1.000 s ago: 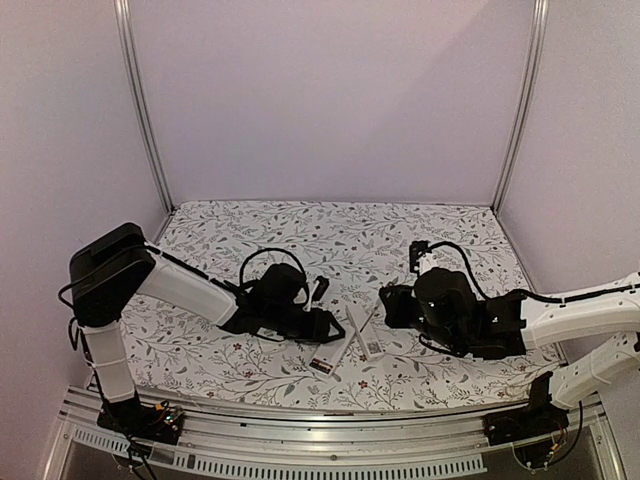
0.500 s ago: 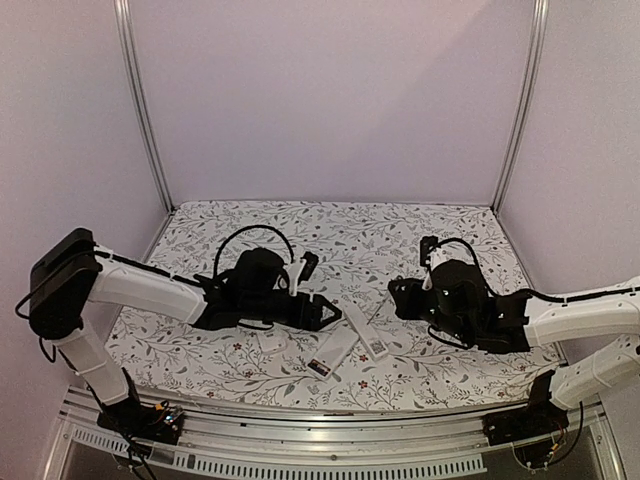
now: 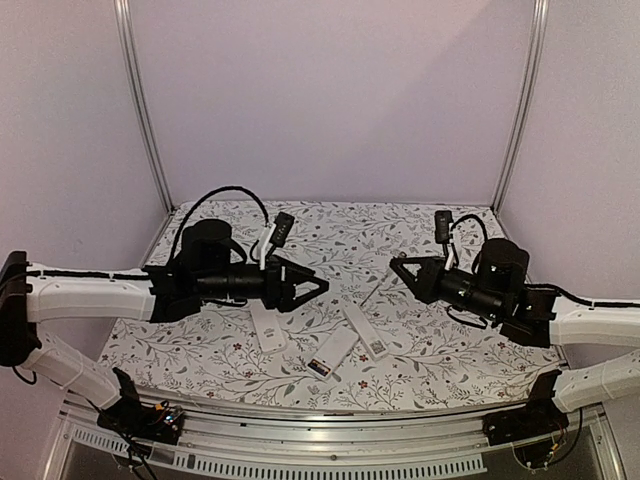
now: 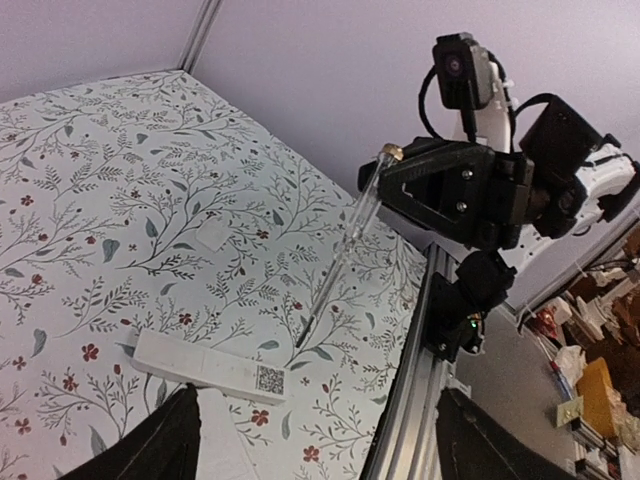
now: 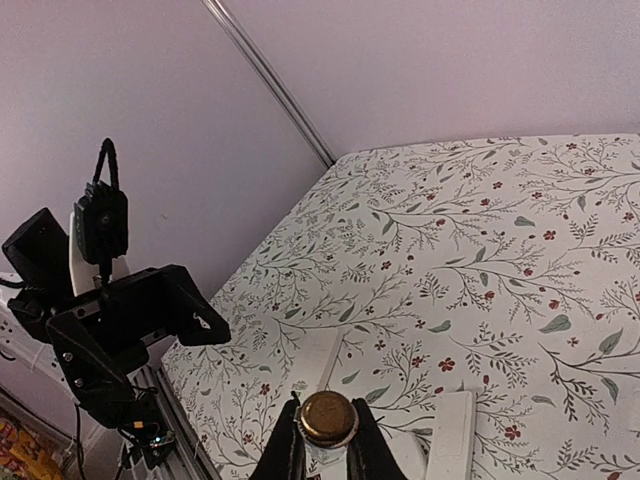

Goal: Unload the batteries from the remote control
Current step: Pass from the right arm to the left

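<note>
Three white remote pieces lie at the table's front centre: one on the left (image 3: 267,328), one in the middle with a dark end (image 3: 335,350), and one with a QR label (image 3: 364,332) (image 4: 210,365). No batteries show in any view. My left gripper (image 3: 310,287) (image 4: 320,425) is open and empty, raised above and left of the remotes. My right gripper (image 3: 400,270) (image 5: 326,450) is shut on a long thin clear tool with a brass cap (image 5: 328,419) (image 4: 340,255), its tip slanting down towards the table (image 3: 374,292).
The floral table cover (image 3: 330,235) stretches to the purple back wall. A small white square (image 4: 213,237) lies on it. The aluminium front rail (image 3: 330,425) runs along the near edge. Metal posts (image 3: 140,100) stand at the back corners.
Both arms have lifted and drawn back from the remotes, the left to the left, the right to the right with the tool. The left remote piece is now uncovered.
</note>
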Controlling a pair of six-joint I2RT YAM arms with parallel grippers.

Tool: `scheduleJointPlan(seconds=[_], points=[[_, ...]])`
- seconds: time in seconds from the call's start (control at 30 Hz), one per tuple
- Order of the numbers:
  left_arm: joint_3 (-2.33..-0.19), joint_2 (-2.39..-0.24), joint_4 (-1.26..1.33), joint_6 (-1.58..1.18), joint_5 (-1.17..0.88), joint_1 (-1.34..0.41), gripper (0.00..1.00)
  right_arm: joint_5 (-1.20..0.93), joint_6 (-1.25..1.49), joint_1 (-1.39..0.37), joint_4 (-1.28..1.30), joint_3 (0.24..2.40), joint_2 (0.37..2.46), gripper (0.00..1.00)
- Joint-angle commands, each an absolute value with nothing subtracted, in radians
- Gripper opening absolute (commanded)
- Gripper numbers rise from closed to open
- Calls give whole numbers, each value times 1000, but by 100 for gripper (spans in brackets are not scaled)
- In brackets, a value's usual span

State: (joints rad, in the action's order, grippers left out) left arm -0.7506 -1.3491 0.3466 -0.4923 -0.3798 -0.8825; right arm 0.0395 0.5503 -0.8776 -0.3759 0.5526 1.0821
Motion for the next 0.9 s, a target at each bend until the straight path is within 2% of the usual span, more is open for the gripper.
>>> scheduleJointPlan(seconds=[0.0,0.23,0.33,0.53,0.7,0.87], points=[[-780,-1368,396,-444,-538,-945,82,-201,529,-852,-476,530,1043,0],[-814,-1423,414,-446,-561,-990,82,-383,564,-838,-566,560,1096,0],[-816,-1437,430,-454,-571,-997,78,-446,581,-833,-610,570,1134,0],[-825,-1458,459,-459,-626,-1019,57,-546,615,-826,-682,593,1197,0],[-839,-1486,439,-457,-605,-1034,49,-608,632,-826,-710,620,1239,0],[-836,-1488,450,-465,-602,-1037,34,-621,629,-825,-708,626,1255,0]])
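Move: The right fingers already hold the screwdriver near its cap, its shaft hanging down and to the left; the waiting left gripper is about 15 cm to their left, 5 cm back and nearly level. From the left hand, the screwdriver's middle lies some 12 cm right, 4 cm ahead and 4 cm lower. Some 20 cm below the left hand, the opened remote is about 3 cm right and 3 cm back, and the QR-marked remote 11 cm right and 5 cm ahead. The right hand keeps its grip near the cap and brings the screwdriver back and left some 8 cm, rising about 4 cm and swinging counter-clockwise some 30 degrees, so that the shaft is offered to the left hand. Meanwhile the left hand draws back and to the right by about 9 cm at an even height, turning some 20 degrees clockwise, and in the second half its wide-open fingers narrow to about half their gap around the shaft below the handle, still short of shut. ##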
